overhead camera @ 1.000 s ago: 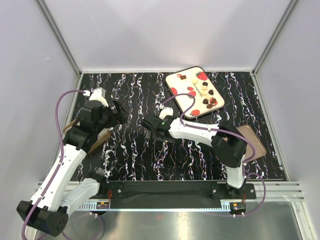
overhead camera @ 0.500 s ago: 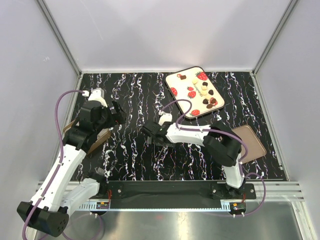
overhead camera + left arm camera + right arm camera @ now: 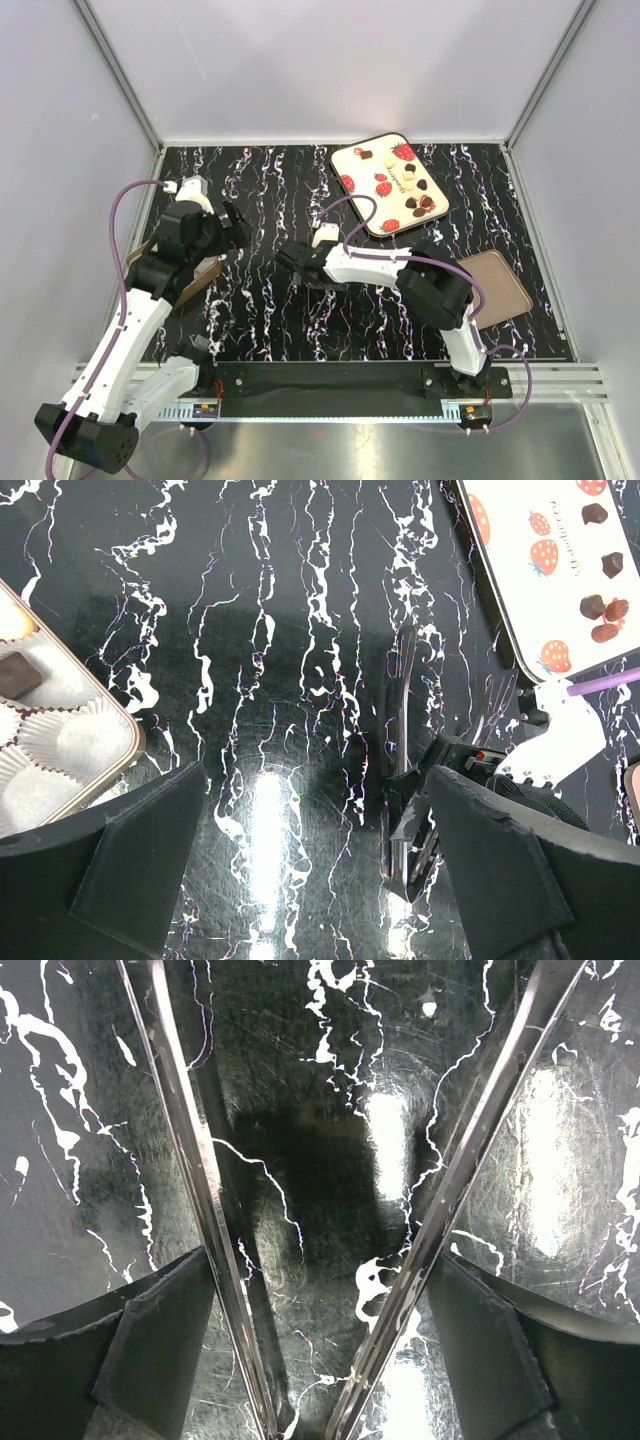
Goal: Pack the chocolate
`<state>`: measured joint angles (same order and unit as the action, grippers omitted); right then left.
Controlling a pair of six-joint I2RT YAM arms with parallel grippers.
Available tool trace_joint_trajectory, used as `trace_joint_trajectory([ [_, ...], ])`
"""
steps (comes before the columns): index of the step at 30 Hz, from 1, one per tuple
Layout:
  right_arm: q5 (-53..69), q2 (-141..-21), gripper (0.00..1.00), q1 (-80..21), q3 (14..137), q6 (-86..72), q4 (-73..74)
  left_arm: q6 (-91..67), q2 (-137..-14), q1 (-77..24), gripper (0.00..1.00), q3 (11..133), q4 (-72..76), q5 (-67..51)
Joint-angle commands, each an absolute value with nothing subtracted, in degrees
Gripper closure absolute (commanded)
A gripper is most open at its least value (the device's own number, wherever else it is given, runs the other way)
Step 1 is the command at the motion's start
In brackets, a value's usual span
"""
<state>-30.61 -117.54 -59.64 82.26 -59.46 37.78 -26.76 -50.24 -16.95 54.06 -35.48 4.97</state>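
Note:
The chocolate (image 3: 410, 183) lies as several small dark and white pieces on the strawberry-printed tray (image 3: 352, 163) at the back; the left wrist view shows dark pieces (image 3: 594, 513) on that tray (image 3: 520, 590). One dark piece (image 3: 17, 674) sits in the box of white paper cups (image 3: 95, 742). Metal tongs (image 3: 195, 1160) lie on the table in a V. My right gripper (image 3: 320, 1290) stands open astride them, each tong arm close against a finger (image 3: 150, 1340). My left gripper (image 3: 310, 840) is open and empty, hovering over bare table to the left of the tongs (image 3: 402, 720).
The brown lid (image 3: 497, 284) lies at the right edge, partly behind the right arm. The cup box (image 3: 196, 281) sits at the left, mostly under the left arm. White walls close in the black marbled table (image 3: 260, 320).
The right gripper has slid a little to the left and down over the tongs, and its jaws have narrowed slightly. The left arm has hardly moved.

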Motion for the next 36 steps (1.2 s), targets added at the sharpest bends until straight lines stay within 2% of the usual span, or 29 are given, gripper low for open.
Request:
trace_joint_trajectory([
  [1, -30.76, -119.36, 0.12, -60.29, 83.50, -61.35, 38.32, -25.75, -49.66, -16.61, 0.01, 55.19, -33.75, 5.36],
  [8, -28.83, -113.39, 0.37, -60.29, 78.40, -51.96, 32.44, -25.23, -49.75, -16.52, 0.01, 55.02, -34.10, 5.89],
  [10, -26.73, -109.80, 0.41, -60.21, 77.70, -46.95, 32.70, -25.14, -49.75, -16.52, 0.01, 55.02, -34.19, 6.24],
  [18, -17.15, -100.91, 0.45, -60.12, 80.33, -37.89, 39.72, -25.40, -51.32, -16.52, 0.01, 54.76, -33.58, 4.93],
  [25, -14.42, -96.16, 0.47, -58.36, 85.69, -33.84, 47.01, -25.40, -54.23, -16.52, 0.01, 55.11, -33.75, 1.59],
  [31, -9.84, -90.89, 0.55, -48.35, 87.19, -29.19, 48.78, -24.26, -55.90, -16.52, 0.01, 55.99, -33.92, -1.14],
  [36, -10.72, -88.95, 0.55, -39.13, 88.59, -25.85, 51.32, -22.24, -56.34, -16.52, 0.01, 55.90, -34.72, -1.93],
])
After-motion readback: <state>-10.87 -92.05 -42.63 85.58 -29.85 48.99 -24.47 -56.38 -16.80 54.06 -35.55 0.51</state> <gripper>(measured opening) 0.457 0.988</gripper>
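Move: The open tongs lie on the table between the right hand's fingers, their middle some 4 cm ahead of that hand and about 1 cm below it, with the hinge end towards the base. The chocolate tray's middle is roughly 31 cm ahead and 20 cm right of the right hand, and the dark chocolates on its near part are 24 cm ahead and 28 cm right. The paper-cup box stands about 38 cm left and 8 cm ahead. From the left hand, the tongs are 17 cm right, 4 cm ahead and 22 cm below. The right fingers close to about half their opening, squeezing the tongs' two arms together from outside, and the hand lifts them some 17 cm off the table, drawing back nearly 4 cm at first while turning about 25 degrees counter-clockwise. High up, it swings about 8 cm right and 6 to 7 cm forward towards the chocolate tray, undoing part of that turn, while the empty left hand, still wide open, sinks some 3 cm and tips slightly down. ##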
